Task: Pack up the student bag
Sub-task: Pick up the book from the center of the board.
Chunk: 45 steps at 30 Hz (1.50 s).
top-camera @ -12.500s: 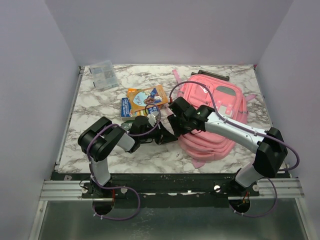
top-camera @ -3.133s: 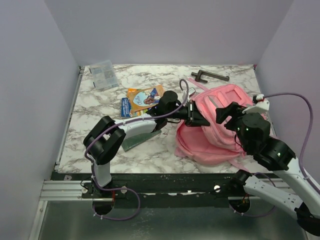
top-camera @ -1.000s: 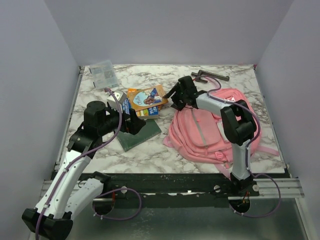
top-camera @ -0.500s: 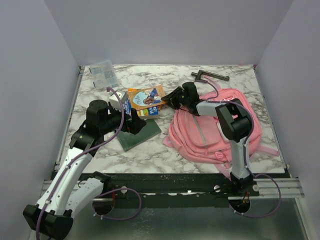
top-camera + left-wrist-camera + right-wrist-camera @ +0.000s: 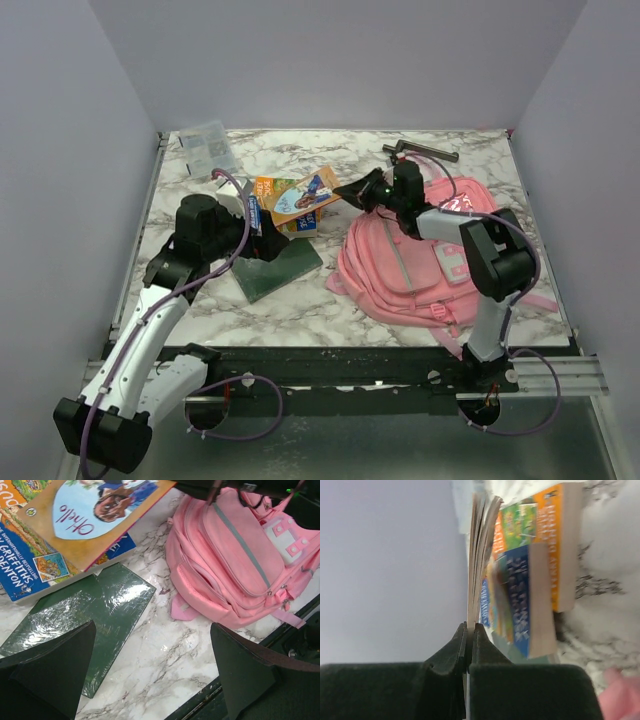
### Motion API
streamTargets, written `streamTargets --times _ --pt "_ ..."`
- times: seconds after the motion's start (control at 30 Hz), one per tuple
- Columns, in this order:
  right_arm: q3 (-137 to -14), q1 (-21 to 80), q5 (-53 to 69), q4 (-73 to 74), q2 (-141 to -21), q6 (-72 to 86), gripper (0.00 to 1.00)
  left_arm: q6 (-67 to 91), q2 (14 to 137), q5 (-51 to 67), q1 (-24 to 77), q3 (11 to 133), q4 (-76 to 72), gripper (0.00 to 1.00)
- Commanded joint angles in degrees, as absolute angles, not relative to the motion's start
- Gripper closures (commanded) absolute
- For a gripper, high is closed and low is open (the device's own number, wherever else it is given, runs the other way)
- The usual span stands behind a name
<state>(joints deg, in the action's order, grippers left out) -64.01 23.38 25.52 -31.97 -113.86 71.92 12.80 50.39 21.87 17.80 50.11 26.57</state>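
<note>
The student bag [image 5: 425, 262], a pink backpack, lies flat at the right of the marble table and fills the right of the left wrist view [image 5: 240, 560]. My right gripper [image 5: 352, 190] reaches over the bag's top to the left and is shut on the right edge of a thin orange picture book [image 5: 303, 194], tilting that edge up off the stack. In the right wrist view the jaws [image 5: 470, 626] pinch the book's pages [image 5: 479, 545] edge-on. My left gripper [image 5: 255, 228] hangs open [image 5: 152, 672] above a green book [image 5: 90, 607], holding nothing.
Under the orange book [image 5: 95, 515] lie a blue paperback [image 5: 45, 565] and another thick orange one [image 5: 555, 540]. A clear plastic box [image 5: 207, 148] sits at the back left and a black tool [image 5: 420, 152] at the back, behind the bag.
My right gripper has closed on the orange book's edge and raised it, the wrist drawing back to the right. The left arm has risen and moved aside, and its gripper has opened.
</note>
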Motion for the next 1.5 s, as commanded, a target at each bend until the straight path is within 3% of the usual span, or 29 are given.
streamTargets --times 0.0,0.23,0.47,0.73,0.93,1.1,1.17,1.23,1.4,1.47 --pt "-58.48 21.04 33.83 -37.82 -102.46 72.42 1.00 18.88 50.57 25.16 14.66 50.86 22.90 0.02" --pt "-49.25 16.24 36.53 -29.58 -83.14 69.37 1.00 46.92 45.13 27.67 10.67 45.76 10.05 0.02" --pt "-42.98 14.32 39.60 -30.16 -70.87 73.06 1.00 78.37 47.84 41.71 10.52 33.24 -24.41 0.02" --pt "-40.47 14.29 43.24 -41.79 -69.80 82.35 1.00 83.93 51.59 37.95 17.18 30.47 -31.86 0.04" --pt "-38.27 14.41 44.47 -44.41 -69.82 84.03 1.00 82.97 56.19 37.19 21.01 34.01 -36.45 0.26" --pt "-35.81 14.41 44.16 -45.16 -67.63 85.18 1.00 82.45 59.32 35.34 23.02 34.41 -40.80 0.64" --pt "-35.54 14.41 44.03 -42.63 -66.63 83.79 1.00 80.22 59.13 34.90 23.13 34.62 -40.96 0.83" --pt "-36.38 14.37 43.99 -36.90 -65.38 79.73 0.93 77.10 58.40 34.42 23.12 34.72 -40.69 1.00" --pt "-43.43 14.37 39.16 -5.83 -63.19 58.06 0.47 65.22 54.69 35.50 20.33 37.86 -28.72 1.00" --pt "-46.79 14.41 33.99 7.73 -63.37 48.88 0.35 57.44 52.08 34.53 18.12 40.79 -17.51 1.00"
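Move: Held by its right corner in the right fingers, the book has its middle about 10 cm left of that hand and 3 cm lower; the open left hand waits some 19 cm back, 19 cm left and 10 cm above the right. From the left hand, the book's middle lies about 18 cm ahead, 8 cm right and 13 cm down; the blue book lies 17 cm straight ahead and 20 below, the green folder 4 cm ahead and 22 below. Drawing the held book off the stack, the right hand swings up and back about 16 cm each and some 9 cm to its right, bringing it to the left hand. The left hand rises about 8 cm and goes 9 cm right, rolling its left side down some 55 degrees, and pinches the book's near left part; then the right fingers open about halfway. ##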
